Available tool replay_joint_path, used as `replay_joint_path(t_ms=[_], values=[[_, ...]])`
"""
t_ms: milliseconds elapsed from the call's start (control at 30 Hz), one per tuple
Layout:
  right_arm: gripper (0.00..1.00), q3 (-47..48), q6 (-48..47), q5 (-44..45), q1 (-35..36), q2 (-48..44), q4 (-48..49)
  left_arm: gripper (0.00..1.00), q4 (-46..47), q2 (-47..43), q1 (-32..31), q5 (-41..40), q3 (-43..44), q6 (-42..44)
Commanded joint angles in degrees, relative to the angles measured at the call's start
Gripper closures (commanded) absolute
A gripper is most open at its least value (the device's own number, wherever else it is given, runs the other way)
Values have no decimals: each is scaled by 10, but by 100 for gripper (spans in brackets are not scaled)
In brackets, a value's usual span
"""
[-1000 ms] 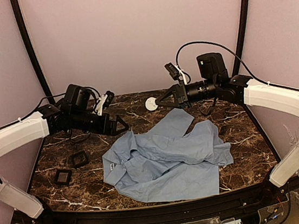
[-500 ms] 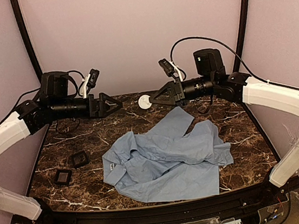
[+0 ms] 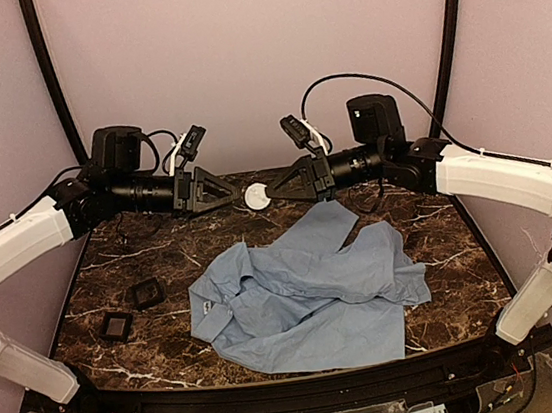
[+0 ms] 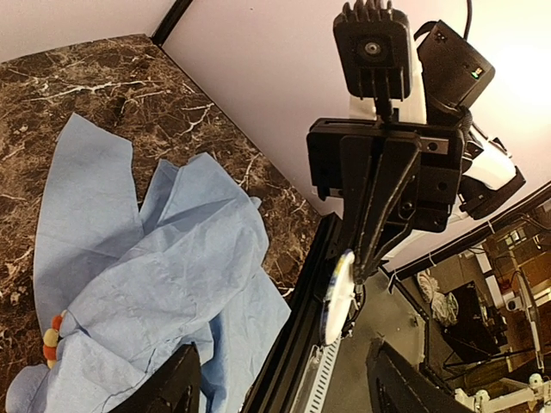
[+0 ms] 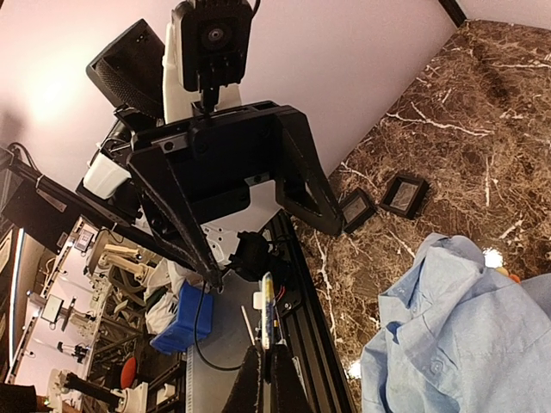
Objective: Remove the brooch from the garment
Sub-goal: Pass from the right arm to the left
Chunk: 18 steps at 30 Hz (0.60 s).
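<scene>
The light blue garment lies crumpled on the marble table. The brooch shows as orange and red petals at a fold of the shirt in the left wrist view; from the top view I cannot make it out. Both arms are raised at the back, tip to tip. My right gripper is shut on a white round disc, seen edge-on in its wrist view. My left gripper stands open just left of the disc, its fingers apart and not touching it.
Two small black square pads lie on the table left of the shirt. The black frame rail runs along the near edge. Pink walls close the back and sides.
My left arm has swung up and rightward until its tip faces the disc, and its jaws have narrowed a little. The right gripper has carried the disc leftward to meet it.
</scene>
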Motion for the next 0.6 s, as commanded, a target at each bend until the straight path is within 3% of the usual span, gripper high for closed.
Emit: replay_joint_path(t_ms=[0, 367, 567], values=[[100, 18, 11, -24, 6, 15, 39, 38, 15, 6, 0, 40, 14, -9], [100, 25, 21, -43, 9, 31, 55, 58, 13, 28, -4, 63, 14, -13], [100, 23, 19, -43, 10, 34, 53, 81, 22, 30, -5, 67, 14, -18]])
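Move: The brooch, already pinched in my closed right hand, sits about 5 cm to the right of my left hand, 1 cm back and about 1 cm below. From my right hand, the brooch is some 3 cm to the left, level front to back; the left fingertips that must take it are roughly 8 cm left and 1 cm ahead. The garment lies nearly 30 cm below my left hand, some 12 cm right and 10 cm back. I close my left fingers from about two-thirds open to a quarter open around the brooch's free edge, while easing that hand some 2 cm right, down and slightly back towards the brooch. My right hand keeps its grip and brings the brooch about 1 cm left to meet them. ##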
